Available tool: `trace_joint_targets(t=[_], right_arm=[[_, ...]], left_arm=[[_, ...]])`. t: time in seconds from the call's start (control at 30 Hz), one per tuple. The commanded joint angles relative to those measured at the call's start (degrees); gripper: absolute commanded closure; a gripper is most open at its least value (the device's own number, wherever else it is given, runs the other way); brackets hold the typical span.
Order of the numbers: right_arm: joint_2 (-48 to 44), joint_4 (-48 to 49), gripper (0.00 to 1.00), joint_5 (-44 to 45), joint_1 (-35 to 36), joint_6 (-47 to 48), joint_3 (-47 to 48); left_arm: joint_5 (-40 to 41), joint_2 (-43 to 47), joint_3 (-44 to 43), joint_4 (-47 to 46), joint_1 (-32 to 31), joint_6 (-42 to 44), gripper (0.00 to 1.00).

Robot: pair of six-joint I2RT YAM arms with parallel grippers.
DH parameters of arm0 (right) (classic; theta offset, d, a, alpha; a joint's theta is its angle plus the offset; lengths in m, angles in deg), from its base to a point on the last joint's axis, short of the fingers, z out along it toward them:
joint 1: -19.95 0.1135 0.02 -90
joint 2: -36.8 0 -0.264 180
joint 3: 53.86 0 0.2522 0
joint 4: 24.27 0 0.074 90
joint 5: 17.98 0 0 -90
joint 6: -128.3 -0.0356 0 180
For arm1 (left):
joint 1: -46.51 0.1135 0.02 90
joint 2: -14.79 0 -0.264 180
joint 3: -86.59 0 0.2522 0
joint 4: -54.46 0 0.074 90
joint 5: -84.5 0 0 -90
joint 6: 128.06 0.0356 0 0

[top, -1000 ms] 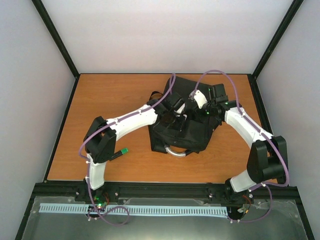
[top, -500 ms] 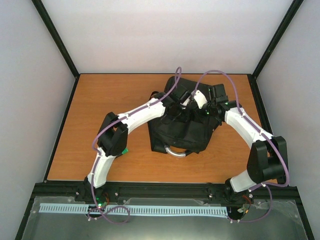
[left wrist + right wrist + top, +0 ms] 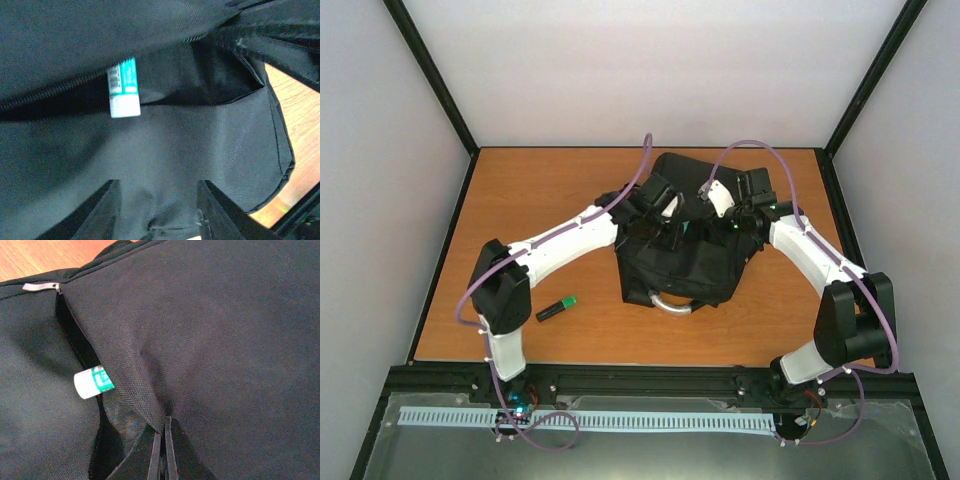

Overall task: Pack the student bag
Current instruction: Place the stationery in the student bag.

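The student bag (image 3: 698, 268), a large black backpack, lies in the middle of the table with its grey loop handle (image 3: 672, 306) toward me. My left gripper (image 3: 158, 183) hovers open just over the bag's fabric (image 3: 210, 135), nothing between its fingers. A white and green tube (image 3: 123, 89) pokes out of the bag's open zipped pocket, and it also shows in the right wrist view as the tube (image 3: 93, 382). My right gripper (image 3: 163, 428) is shut on the edge of the pocket flap (image 3: 135, 385), holding it up. From above, both grippers are over the bag's far half.
A green and black marker (image 3: 556, 309) lies on the wooden table (image 3: 520, 200) left of the bag, near my left arm's elbow. A metal zip pull (image 3: 41, 286) sits at the pocket's far end. Black frame posts and white walls ring the table.
My left arm's elbow has swung out to the left and uncovered the green marker on the table. Its gripper has drawn back slightly over the bag. The right arm has not moved.
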Motion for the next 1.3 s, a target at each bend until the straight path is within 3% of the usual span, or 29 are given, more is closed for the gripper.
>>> trace_joint_targets(t=[0.0,0.23,0.4,1.1,1.27], right_arm=[[-1.44,2.68,0.97,-3.26,0.19,-0.25,0.39],[-1.44,2.66,0.97,-3.21,0.23,-0.34,0.40],[-1.44,2.62,0.97,-2.93,0.18,-0.27,0.25],[-0.21,2.49,0.97,-2.43,0.17,0.12,0.28],[-0.17,2.42,0.97,-2.40,0.19,0.12,0.28]], left_arm=[[-1.22,1.67,4.18,-2.86,-1.05,-0.87,0.61],[-0.39,-0.12,6.14,-5.31,-1.18,-0.72,0.88],[3.32,-2.39,5.15,-7.23,-1.10,-0.55,0.96],[9.60,-12.39,-5.60,-17.20,1.01,-0.53,0.99],[10.10,-11.58,-3.78,-19.76,1.01,-1.74,0.99]])
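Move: Just beyond the left hand, about 4 cm ahead, 3 cm to its right and 5 cm below, the glue stick juts cap-first from the student bag's zip opening. The flap edge, already pinched by the right fingers, is some 5 cm ahead of the left hand and 9 cm to its right, 2 cm lower; the bag handle lies roughly 10 cm straight back and 10 cm below. From the right hand, the glue stick is about 7 cm left, 1 cm back and 4 cm below. Closing from about half open to shut, the empty left fingers first sink some 5 cm and ease back a little, then drive about 9 cm forward and 3 cm rightward at that lower height, into the mouth of the bag at the glue stick's exposed end, the wrist tilting up by roughly 10 degrees. The right hand stays in place, keeping its pinch on the flap. ##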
